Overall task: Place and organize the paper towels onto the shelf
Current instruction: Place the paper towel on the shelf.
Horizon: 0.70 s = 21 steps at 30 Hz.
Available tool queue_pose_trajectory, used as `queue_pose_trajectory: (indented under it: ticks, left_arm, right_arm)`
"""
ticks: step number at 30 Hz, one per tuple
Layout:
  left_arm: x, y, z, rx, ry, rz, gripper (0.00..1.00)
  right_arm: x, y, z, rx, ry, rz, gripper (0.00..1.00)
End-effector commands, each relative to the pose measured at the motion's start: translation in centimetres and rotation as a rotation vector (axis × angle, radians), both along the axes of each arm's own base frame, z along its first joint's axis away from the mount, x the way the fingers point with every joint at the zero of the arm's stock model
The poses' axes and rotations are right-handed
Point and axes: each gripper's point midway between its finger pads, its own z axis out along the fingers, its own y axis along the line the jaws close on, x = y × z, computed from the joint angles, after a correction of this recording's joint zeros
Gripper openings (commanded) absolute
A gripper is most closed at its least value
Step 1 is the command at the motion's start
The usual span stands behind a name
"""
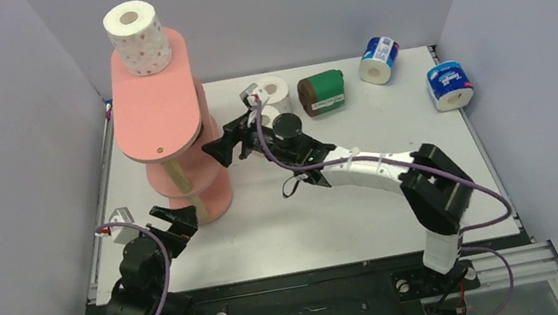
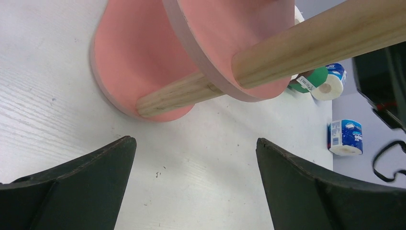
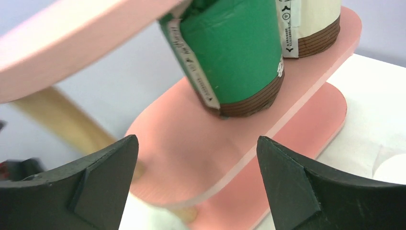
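The salmon-pink shelf (image 1: 159,113) stands at the left of the table, with a white red-dotted paper towel roll (image 1: 137,37) on its top board. In the right wrist view a green-wrapped roll (image 3: 230,52) and a cream roll (image 3: 311,21) stand on the middle board (image 3: 306,64). My right gripper (image 1: 223,146) (image 3: 197,143) is open just in front of that board, nothing between its fingers. My left gripper (image 1: 175,217) (image 2: 194,143) is open and empty over the table beside the shelf's bottom board (image 2: 129,57).
On the table behind the right arm lie two white rolls (image 1: 273,96), a green-wrapped roll (image 1: 322,92) and two blue-white rolls (image 1: 378,59) (image 1: 450,85). Grey walls close in the left, back and right sides. A wooden post (image 2: 191,93) rises close ahead of the left fingers.
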Motion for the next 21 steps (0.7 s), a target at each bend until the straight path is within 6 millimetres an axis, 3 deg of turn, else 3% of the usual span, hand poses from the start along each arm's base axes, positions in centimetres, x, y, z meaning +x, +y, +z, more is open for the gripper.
queue_pose_trajectory:
  ticks: [1, 2, 3, 4, 5, 6, 9, 10, 11, 12, 13, 14, 15, 18, 21]
  left_arm:
    - [0.3, -0.1, 2.2, -0.016, -0.069, -0.002, 0.96]
    - [0.5, -0.2, 2.3, -0.015, -0.073, -0.005, 0.96]
    - [0.5, -0.3, 2.4, -0.018, -0.076, -0.011, 0.96]
    - [0.7, -0.5, 2.5, -0.02, -0.078, -0.016, 0.96]
    - [0.7, -0.7, 2.6, -0.024, -0.079, -0.026, 0.96]
    - [0.9, -1.0, 2.6, -0.028, -0.08, -0.036, 0.96]
    - [1.1, -1.6, 2.6, -0.039, -0.074, -0.058, 0.96]
    - [1.2, -1.8, 2.6, -0.044, -0.076, -0.067, 0.96]
    - [1.3, -1.9, 2.5, -0.048, -0.071, -0.069, 0.96]
    - [1.3, -2.1, 2.3, -0.052, -0.069, -0.075, 0.96]
    - [1.4, -2.2, 2.4, -0.058, -0.071, -0.078, 0.96]
    - [1.4, -2.4, 2.1, -0.065, -0.065, -0.085, 0.96]
    - [1.4, -2.5, 2.0, -0.069, -0.065, -0.089, 0.96]
    - [1.5, -2.8, 1.4, -0.072, -0.054, -0.1, 0.96]
    - [1.5, -2.7, 1.3, -0.064, -0.048, -0.093, 0.96]
  right_arm:
    - [-3.2, -4.1, 5.6, 0.114, -0.049, -0.01, 0.89]
    - [-3.8, -5.3, 6.6, 0.126, -0.041, -0.024, 0.89]
    - [-3.3, -6.5, 5.5, 0.108, -0.011, -0.07, 0.89]
    - [-3.0, -8.1, 5.8, 0.109, 0.027, -0.111, 0.89]
    - [-2.3, -9.5, 4.2, 0.072, 0.087, -0.171, 0.89]
    - [-1.4, -11.7, 4.5, 0.093, 0.125, -0.232, 0.89]
    - [1.3, -17.2, 2.8, 0.128, 0.232, -0.407, 0.91]
    - [2.6, -20.0, 1.7, 0.158, 0.276, -0.457, 0.91]
    - [3.1, -21.2, 1.8, 0.215, 0.302, -0.47, 0.92]
    - [4.5, -24.7, -0.1, 0.23, 0.335, -0.533, 0.92]
    - [4.8, -25.3, 0.7, 0.305, 0.319, -0.525, 0.92]
    - [5.4, -27.4, -0.7, 0.323, 0.336, -0.563, 0.92]
    - [6.2, -28.9, -0.3, 0.366, 0.314, -0.592, 0.91]
    - [7.8, -31.3, -2.1, 0.294, 0.33, -0.713, 0.91]
    - [10.4, -33.3, -2.0, 0.243, 0.297, -0.798, 0.9]
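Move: The green paper towel still lying on the table is about 32 cm to the right hand's right, 21 cm ahead and 21 cm below. The nearer white roll stands some 14 cm right and 12 cm ahead, the farther one 18 cm right and 19 cm ahead, both equally low. The shelved green towel sits about 7 cm ahead, 6 cm left. From the left hand, the lying towel is some 38 cm right, 34 cm ahead, 13 cm below. Open right hand backs up off the shelf, then swings some 30 cm right, forward and down towards the lying towel. ##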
